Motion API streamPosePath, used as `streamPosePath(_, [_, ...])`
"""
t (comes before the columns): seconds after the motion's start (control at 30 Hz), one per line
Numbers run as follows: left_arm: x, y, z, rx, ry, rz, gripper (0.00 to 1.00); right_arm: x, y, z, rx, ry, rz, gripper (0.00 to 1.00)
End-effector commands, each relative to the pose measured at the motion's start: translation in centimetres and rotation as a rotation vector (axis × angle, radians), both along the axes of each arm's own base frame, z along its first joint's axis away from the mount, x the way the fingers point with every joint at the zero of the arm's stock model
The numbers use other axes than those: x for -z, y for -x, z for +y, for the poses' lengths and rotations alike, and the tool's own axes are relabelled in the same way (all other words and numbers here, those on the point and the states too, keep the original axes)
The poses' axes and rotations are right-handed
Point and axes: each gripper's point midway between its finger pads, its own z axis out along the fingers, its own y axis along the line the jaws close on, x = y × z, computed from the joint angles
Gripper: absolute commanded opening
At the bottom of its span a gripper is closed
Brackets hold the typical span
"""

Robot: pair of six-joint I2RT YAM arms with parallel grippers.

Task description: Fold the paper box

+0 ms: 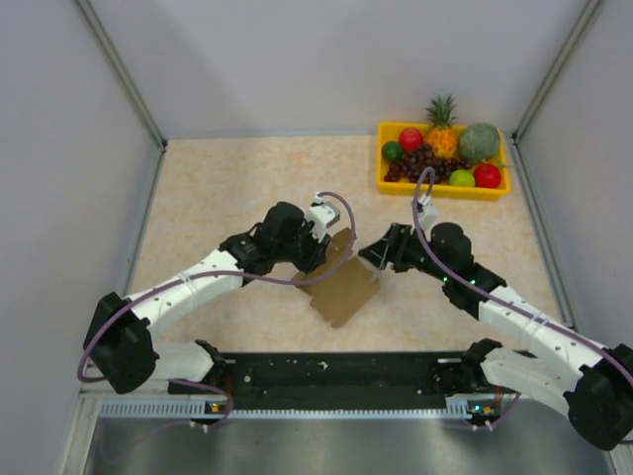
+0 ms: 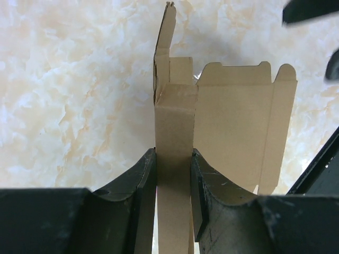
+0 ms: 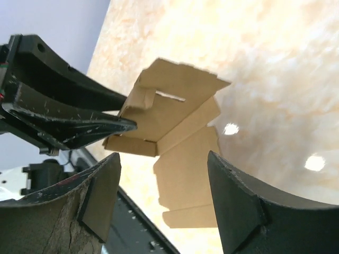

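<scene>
The paper box (image 1: 343, 285) is a partly folded sheet of brown cardboard, held tilted above the middle of the table. My left gripper (image 1: 318, 249) is shut on it. In the left wrist view, the left gripper (image 2: 173, 177) pinches a narrow upright panel, and the paper box (image 2: 233, 121) spreads to the right with notched flaps. My right gripper (image 1: 374, 253) is just right of the sheet's upper edge. The right wrist view shows the right gripper (image 3: 163, 161) open and empty, a little short of the paper box (image 3: 169, 103). The left gripper's fingers (image 3: 69, 119) grip its left side.
A yellow fruit tray (image 1: 440, 192) holding several toy fruits stands at the back right. Grey walls close in the table on the left, right and back. A black rail (image 1: 336, 371) runs along the near edge between the arm bases.
</scene>
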Motion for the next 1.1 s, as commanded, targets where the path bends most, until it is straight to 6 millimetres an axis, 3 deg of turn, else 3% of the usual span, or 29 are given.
streamPosePath(0.0, [-4.6, -0.3, -1.0, 0.044, 0.094, -0.11, 0.2, -0.5, -0.8, -2.6, -0.097, 0.221, -0.108, 0.65])
streamPosePath(0.07, [-5.2, -0.1, -0.8, 0.053, 0.105, -0.134, 0.2, -1.9, -0.7, -1.9, -0.175, 0.164, -0.101, 0.62])
streamPosePath(0.1, [-5.6, 0.0, -0.9, 0.059, 0.118, -0.147, 0.2, -1.7, -1.0, -1.8, -0.196, 0.157, -0.081, 0.55])
streamPosePath(0.3, [-6.7, 0.8, -1.3, 0.11, 0.167, -0.177, 0.21, -2.1, -1.2, -0.2, -0.342, 0.112, -0.078, 0.51])
streamPosePath(0.57, [-7.3, 1.0, -1.6, 0.128, 0.193, -0.184, 0.21, -2.2, -2.9, 0.7, -0.308, 0.059, -0.066, 0.45])
streamPosePath(0.87, [-7.6, 1.4, -1.6, 0.142, 0.206, -0.19, 0.22, -2.7, -5.0, 0.4, -0.205, 0.02, -0.031, 0.48])
streamPosePath(1.07, [-7.8, 1.3, -1.8, 0.147, 0.215, -0.194, 0.22, -3.0, -5.2, 0.5, -0.214, 0.033, -0.048, 0.38])
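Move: From the open right gripper, the box's far end flap lies about 5 cm ahead, 4 cm left and some 5 cm lower. The box's wall, still pinched in the left gripper, is roughly 12 cm left, level fore and aft, 2 cm lower; the large unfolded panel hangs about 7 cm back, 5 cm left and 9 cm below. From the left gripper, that end flap is around 5 cm ahead, 8 cm right, 3 cm below. Keep the left gripper pinched on the wall and lift the box straight up about 5.5 cm, tipping the fingertips up some 10 degrees. Meanwhile bring the half-open right gripper up to the end flap: swing out forward, up and to the right, dip back, then ease forward to end about 3.5 cm farther out, turned slightly counter-clockwise, narrowing the fingers without shutting them. ##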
